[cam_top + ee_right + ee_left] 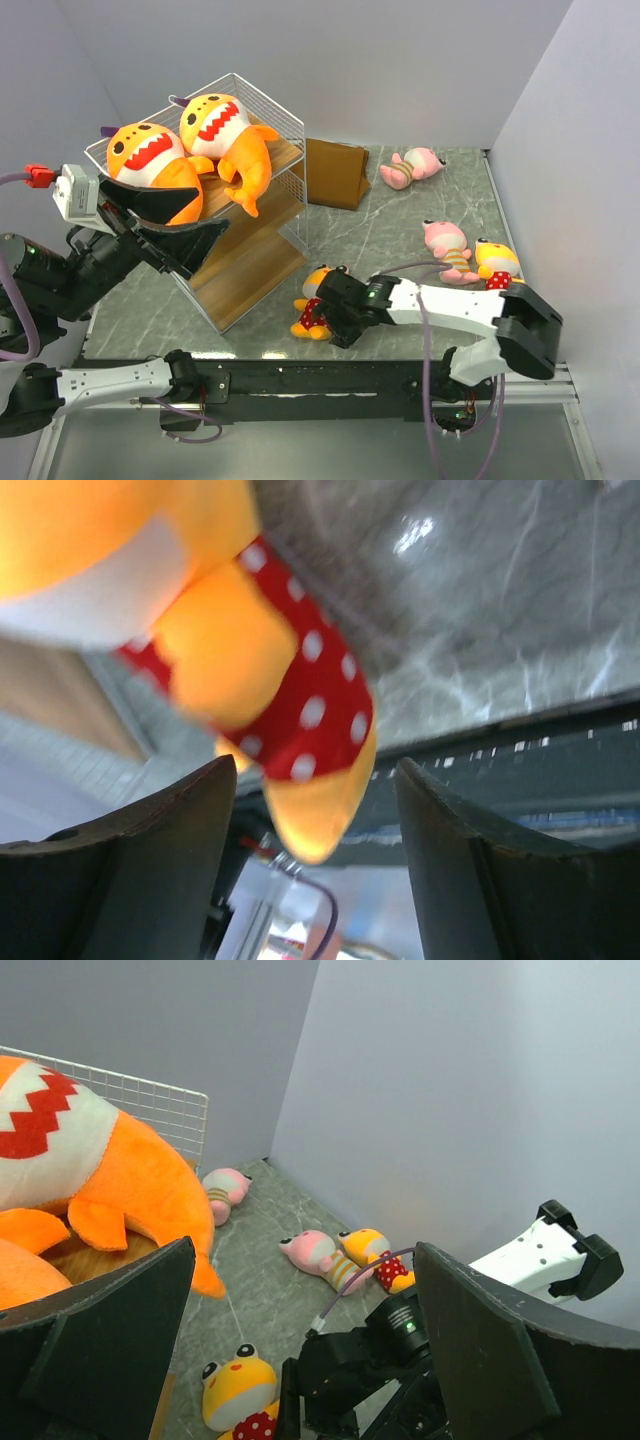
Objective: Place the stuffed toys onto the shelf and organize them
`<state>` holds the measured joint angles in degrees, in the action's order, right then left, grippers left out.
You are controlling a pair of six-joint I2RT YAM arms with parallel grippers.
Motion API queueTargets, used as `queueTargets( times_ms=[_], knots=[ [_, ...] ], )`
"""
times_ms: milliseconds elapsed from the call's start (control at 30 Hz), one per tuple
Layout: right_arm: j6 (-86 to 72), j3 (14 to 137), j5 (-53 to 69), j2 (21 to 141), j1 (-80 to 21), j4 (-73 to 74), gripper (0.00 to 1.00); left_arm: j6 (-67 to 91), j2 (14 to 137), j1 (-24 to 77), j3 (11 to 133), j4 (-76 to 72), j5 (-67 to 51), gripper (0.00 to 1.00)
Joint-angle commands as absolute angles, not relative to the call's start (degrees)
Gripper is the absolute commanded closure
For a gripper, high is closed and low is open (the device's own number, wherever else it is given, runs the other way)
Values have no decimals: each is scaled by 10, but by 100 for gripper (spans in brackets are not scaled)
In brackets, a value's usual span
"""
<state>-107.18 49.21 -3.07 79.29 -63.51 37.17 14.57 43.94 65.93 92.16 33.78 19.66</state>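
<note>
Two big orange sharks lie on the top of the tilted white wire shelf. My left gripper stands open beside the shelf's front, holding nothing; in its wrist view one shark fills the left. An orange-headed toy in red dotted clothes lies by the shelf's foot. My right gripper is open around it: in the right wrist view its foot hangs between the fingers with gaps on both sides. Two pink toys and another dotted one lie on the table.
A brown folded bag stands behind the shelf against the back wall. White walls close the table at the back and right. The black rail with the arm bases runs along the near edge.
</note>
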Motion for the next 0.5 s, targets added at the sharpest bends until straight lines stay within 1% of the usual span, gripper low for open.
queueTargets(
  times_ms=[0, 33, 67, 100, 133, 167, 233, 300, 400, 433, 467],
  knots=[
    [-1071, 505, -34, 831, -639, 343, 30, 152, 432, 661, 937, 332, 214, 4],
    [-1059, 501, -39, 834, -638, 334, 38, 149, 432, 661, 936, 330, 215, 4],
    [-1046, 496, -49, 834, -635, 332, 44, 149, 432, 661, 934, 330, 215, 4],
    [-1030, 497, -81, 832, -634, 349, 53, 149, 433, 661, 935, 330, 216, 4],
    [-980, 501, -102, 829, -630, 362, 69, 147, 434, 661, 935, 331, 216, 4],
    [-946, 517, -129, 829, -625, 378, 71, 145, 436, 661, 935, 332, 216, 4],
    [-872, 534, -189, 835, -607, 436, 72, 142, 436, 661, 935, 332, 221, 4],
    [-826, 547, -211, 837, -586, 461, 73, 141, 439, 661, 936, 330, 222, 4],
    [-726, 534, -255, 828, -567, 450, 72, 137, 439, 661, 940, 326, 217, 4],
    [-715, 527, -265, 824, -540, 463, 67, 137, 439, 661, 941, 327, 215, 3],
    [-691, 512, -253, 822, -522, 454, 65, 137, 439, 661, 942, 326, 214, 4]
  ],
)
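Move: Low over the table, the right hand's open fingers straddle one foot of the yellow toy in the red dotted dress, whose middle lies about 7 cm ahead, 3 cm left and 2 cm below. The shelf's bottom board is roughly 15 cm ahead and 21 cm left; the striped pink toy is some 21 cm ahead and 32 cm right. From the raised left hand, the yellow toy is about 8 cm ahead, 16 cm right and 50 cm below. Sinking about 2 cm, the right hand shuts its fingers until the fingertips pinch the yellow toy's foot by the dress hem. Keeping low, it then pulls the toy some 6 cm forward and 5 cm right, away from the shelf, picking up speed, while the wrist tilts some 25 degrees so the fingers point more forward and less left. ##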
